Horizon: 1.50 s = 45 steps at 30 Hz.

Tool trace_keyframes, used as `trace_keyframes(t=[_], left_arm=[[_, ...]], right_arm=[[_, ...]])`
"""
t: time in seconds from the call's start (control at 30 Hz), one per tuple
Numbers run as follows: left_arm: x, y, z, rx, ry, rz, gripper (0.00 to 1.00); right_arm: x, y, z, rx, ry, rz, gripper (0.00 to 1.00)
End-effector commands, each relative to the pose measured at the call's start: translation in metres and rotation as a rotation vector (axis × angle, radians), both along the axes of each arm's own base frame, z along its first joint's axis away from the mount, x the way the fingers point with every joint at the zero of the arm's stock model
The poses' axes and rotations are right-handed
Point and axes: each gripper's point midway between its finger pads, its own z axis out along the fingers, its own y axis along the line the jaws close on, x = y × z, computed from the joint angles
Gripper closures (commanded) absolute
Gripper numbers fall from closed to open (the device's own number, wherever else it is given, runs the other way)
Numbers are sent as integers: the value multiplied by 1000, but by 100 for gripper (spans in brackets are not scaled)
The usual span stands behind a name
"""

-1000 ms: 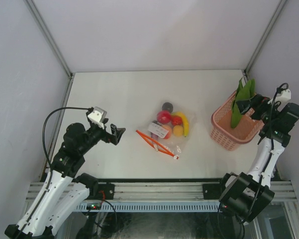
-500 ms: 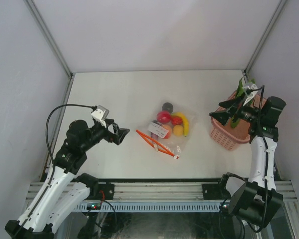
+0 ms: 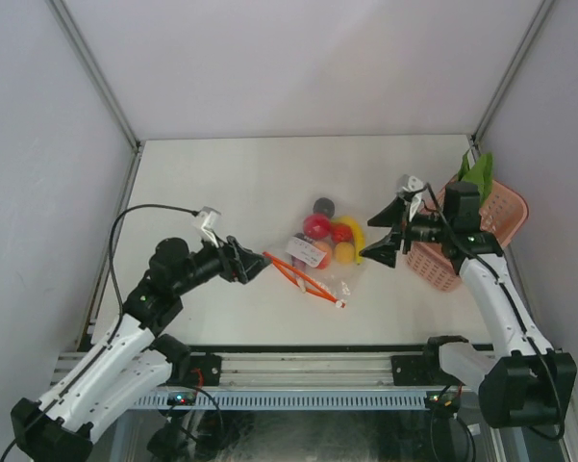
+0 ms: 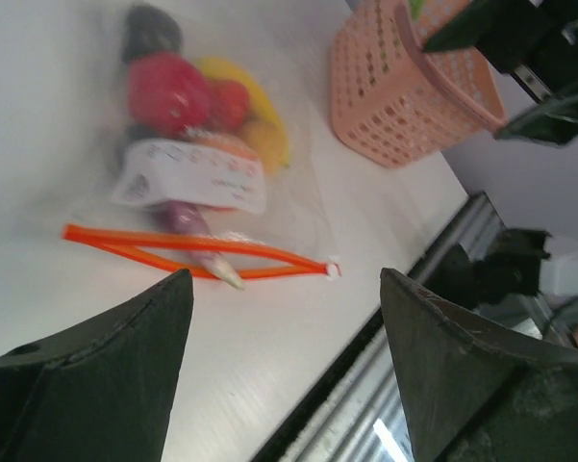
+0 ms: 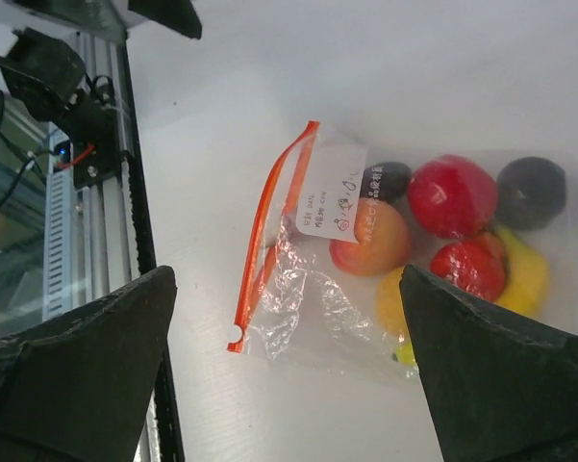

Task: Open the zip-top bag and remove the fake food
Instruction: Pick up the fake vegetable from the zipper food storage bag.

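Note:
The zip-top bag (image 3: pixel 319 258) lies flat mid-table, and the two halves of its orange zipper strip (image 3: pixel 301 279) are parted at the near-left edge. Inside it is fake food: a red fruit (image 3: pixel 316 226), a yellow banana (image 3: pixel 355 239) and an orange fruit (image 5: pixel 369 238). A dark ball (image 3: pixel 324 206) lies at its far end. A pale pointed piece (image 4: pixel 212 269) pokes out at the strip. My left gripper (image 3: pixel 255 268) is open, just left of the strip's end. Above the bag's right side hangs my right gripper (image 3: pixel 383 234), also open. Neither holds anything.
A pink lattice basket (image 3: pixel 481 245) stands at the right edge with a green leafy vegetable (image 3: pixel 479 173) sticking out of it. The table's metal front rail (image 3: pixel 298 366) runs close below the bag. White walls enclose the table.
My left gripper has reached right, up to the bag's zipper strip. My right gripper has swung left from the basket to the bag's right side; the green vegetable stays in the basket.

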Motion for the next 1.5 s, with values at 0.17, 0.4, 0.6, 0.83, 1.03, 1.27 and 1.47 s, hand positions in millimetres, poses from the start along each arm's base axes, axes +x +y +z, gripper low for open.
trace_keyframes(t=[0.17, 0.4, 0.6, 0.83, 1.03, 1.27, 1.47], left_arm=[[-18, -37, -19, -164, 93, 73, 28], [-19, -60, -50, -215, 158, 92, 43], [-5, -69, -77, -146, 185, 144, 51], [10, -70, -105, -57, 209, 225, 57], [13, -77, -125, 11, 231, 231, 62], [30, -86, -127, 49, 181, 251, 60], [43, -101, -126, 66, 167, 250, 57]], right_arm=[[22, 24, -32, -184, -29, -39, 3], [32, 40, -60, -268, 39, -86, 7], [46, 56, -89, -348, 102, -169, 14], [63, 64, -108, -384, 154, -287, 36], [73, 67, -119, -417, 187, -351, 56], [75, 70, -130, -448, 199, -370, 59], [76, 69, -140, -474, 214, -378, 61]])
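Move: The orange fruit in the bag lies about 8 cm ahead of the right hand, 5 cm to its left and 20 cm below. The tomato stands some 5 cm farther out than the orange, the peach 6 cm to the orange's left. From the left hand, the middle of the bag's zip is roughly 5 cm ahead, 11 cm to the right and 18 cm down; the purple eggplant is about 5 cm beyond the zip. Down onto the bag from both sides: the right hand sinks about 15 cm while easing forward and left towards the orange fruit, tipping its fingers steeply downward. The left hand swings right and slightly back, then drops to the zip at the mouth, coming forward again and lifting slightly at the end. Both grippers narrow to under half open; neither is seen to grip anything. ##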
